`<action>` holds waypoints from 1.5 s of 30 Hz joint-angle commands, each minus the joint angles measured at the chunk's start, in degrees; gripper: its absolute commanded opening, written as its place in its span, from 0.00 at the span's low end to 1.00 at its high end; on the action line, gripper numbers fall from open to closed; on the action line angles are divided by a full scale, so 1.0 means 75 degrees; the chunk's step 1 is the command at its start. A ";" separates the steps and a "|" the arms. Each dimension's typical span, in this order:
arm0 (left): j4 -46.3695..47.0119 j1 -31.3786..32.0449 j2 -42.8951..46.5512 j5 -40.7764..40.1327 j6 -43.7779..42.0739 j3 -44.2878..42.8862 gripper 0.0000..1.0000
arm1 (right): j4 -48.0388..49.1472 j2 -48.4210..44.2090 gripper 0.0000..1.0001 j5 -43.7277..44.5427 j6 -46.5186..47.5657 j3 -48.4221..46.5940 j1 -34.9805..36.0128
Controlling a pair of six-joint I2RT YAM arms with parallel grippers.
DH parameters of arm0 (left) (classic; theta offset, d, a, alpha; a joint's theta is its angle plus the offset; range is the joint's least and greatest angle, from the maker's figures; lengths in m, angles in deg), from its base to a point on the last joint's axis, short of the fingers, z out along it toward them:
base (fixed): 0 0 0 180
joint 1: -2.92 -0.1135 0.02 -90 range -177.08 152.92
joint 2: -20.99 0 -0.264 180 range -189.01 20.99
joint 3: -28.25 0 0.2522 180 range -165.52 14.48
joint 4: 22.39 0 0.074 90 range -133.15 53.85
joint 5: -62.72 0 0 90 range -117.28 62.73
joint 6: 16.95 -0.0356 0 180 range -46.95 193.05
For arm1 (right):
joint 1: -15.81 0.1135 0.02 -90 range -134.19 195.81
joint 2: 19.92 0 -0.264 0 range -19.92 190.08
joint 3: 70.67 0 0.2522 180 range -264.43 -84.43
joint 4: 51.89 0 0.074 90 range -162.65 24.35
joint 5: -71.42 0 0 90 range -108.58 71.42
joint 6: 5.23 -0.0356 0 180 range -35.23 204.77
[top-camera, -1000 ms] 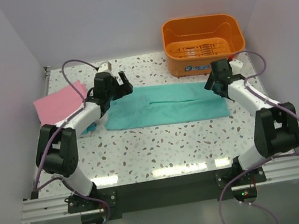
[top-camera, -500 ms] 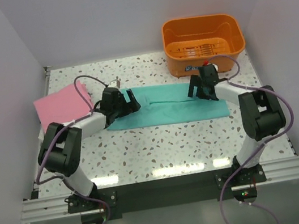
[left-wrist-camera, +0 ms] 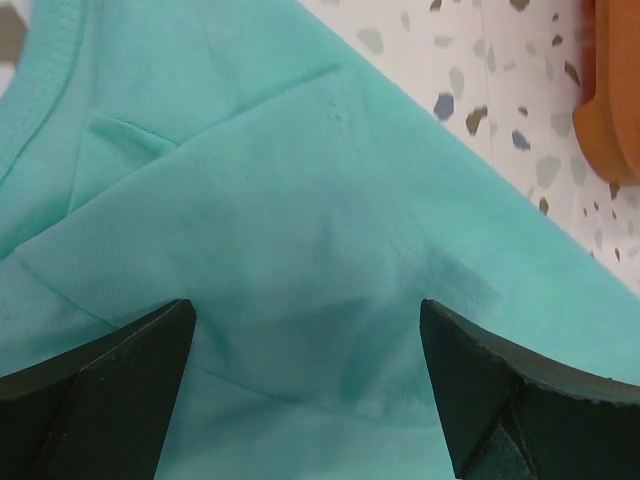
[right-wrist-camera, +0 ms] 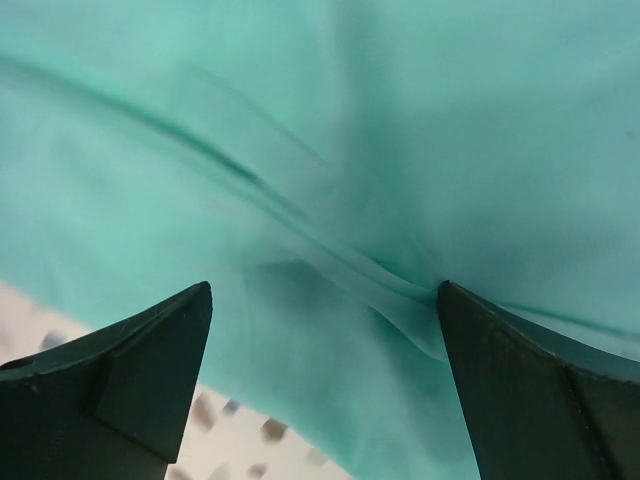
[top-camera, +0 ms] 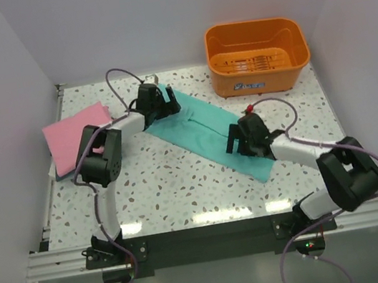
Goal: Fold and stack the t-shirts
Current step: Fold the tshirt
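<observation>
The teal-green t-shirt (top-camera: 205,130) lies folded into a long strip, running diagonally from far left to near right on the speckled table. My left gripper (top-camera: 167,104) rests low over its far end, open, with cloth and a collar edge (left-wrist-camera: 40,90) between the wide fingers (left-wrist-camera: 120,380). My right gripper (top-camera: 236,142) sits low over the near end, also open, above creased teal cloth (right-wrist-camera: 330,200) near its edge. Neither gripper clamps the cloth. The pink t-shirt (top-camera: 75,133) lies folded at the left.
An orange plastic basket (top-camera: 258,53) stands at the far right; its corner (left-wrist-camera: 615,90) shows in the left wrist view. Walls close in the left, right and far sides. Bare speckled tabletop (top-camera: 183,193) stretches along the near side.
The teal strip has swung from lying across the table to a diagonal. My left gripper moved toward the far side, my right gripper came nearer and leftward. Both stayed open.
</observation>
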 commanded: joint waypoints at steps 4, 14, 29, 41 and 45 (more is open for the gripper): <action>-0.1465 -0.0244 -0.2018 0.0371 -0.0884 -0.2567 1.00 | 0.0257 -0.1929 0.99 -0.0857 -0.3597 0.2345 0.2711; -0.1619 -0.0244 -0.3648 0.1578 -0.0393 -0.4690 1.00 | 0.1569 -0.0496 0.99 -0.0680 -0.4038 0.1423 0.5690; -0.1150 -0.0162 -0.4001 0.2516 0.0287 -0.6050 1.00 | 0.0084 -0.0630 0.99 0.0818 -0.3546 -0.0277 0.6160; -0.3153 0.0411 -0.0503 0.1838 -0.0545 -0.5141 1.00 | -0.1498 -0.3675 0.99 0.2342 -0.3721 0.0401 0.6148; -0.2303 0.0844 0.2017 0.1007 -0.0592 -0.1711 1.00 | -0.2833 -0.4310 0.99 0.2787 -0.4083 0.0636 0.6136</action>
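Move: The t-shirt, folded to a long band, lies slanting under both hands. Its middle is about 12 cm ahead and 12 cm left of the right fingers, roughly 15 cm back and 14 cm right of the left ones, about 1 cm below each. The orange basket's middle stands some 17 cm ahead and 44 cm right of the left hand, 8 cm higher; the pink shirt pile about 42 cm left and 8 cm back. With open fingertips still on the cloth, both hands drag the t-shirt band round clockwise: the right sweeps its near end about 25 cm left and 18 cm back, turning counter-clockwise some 25 degrees, while the left slides forward about 11 cm and right 8. Then both lift clear over 10 cm, the right easing back to the right, the left drawing back. ##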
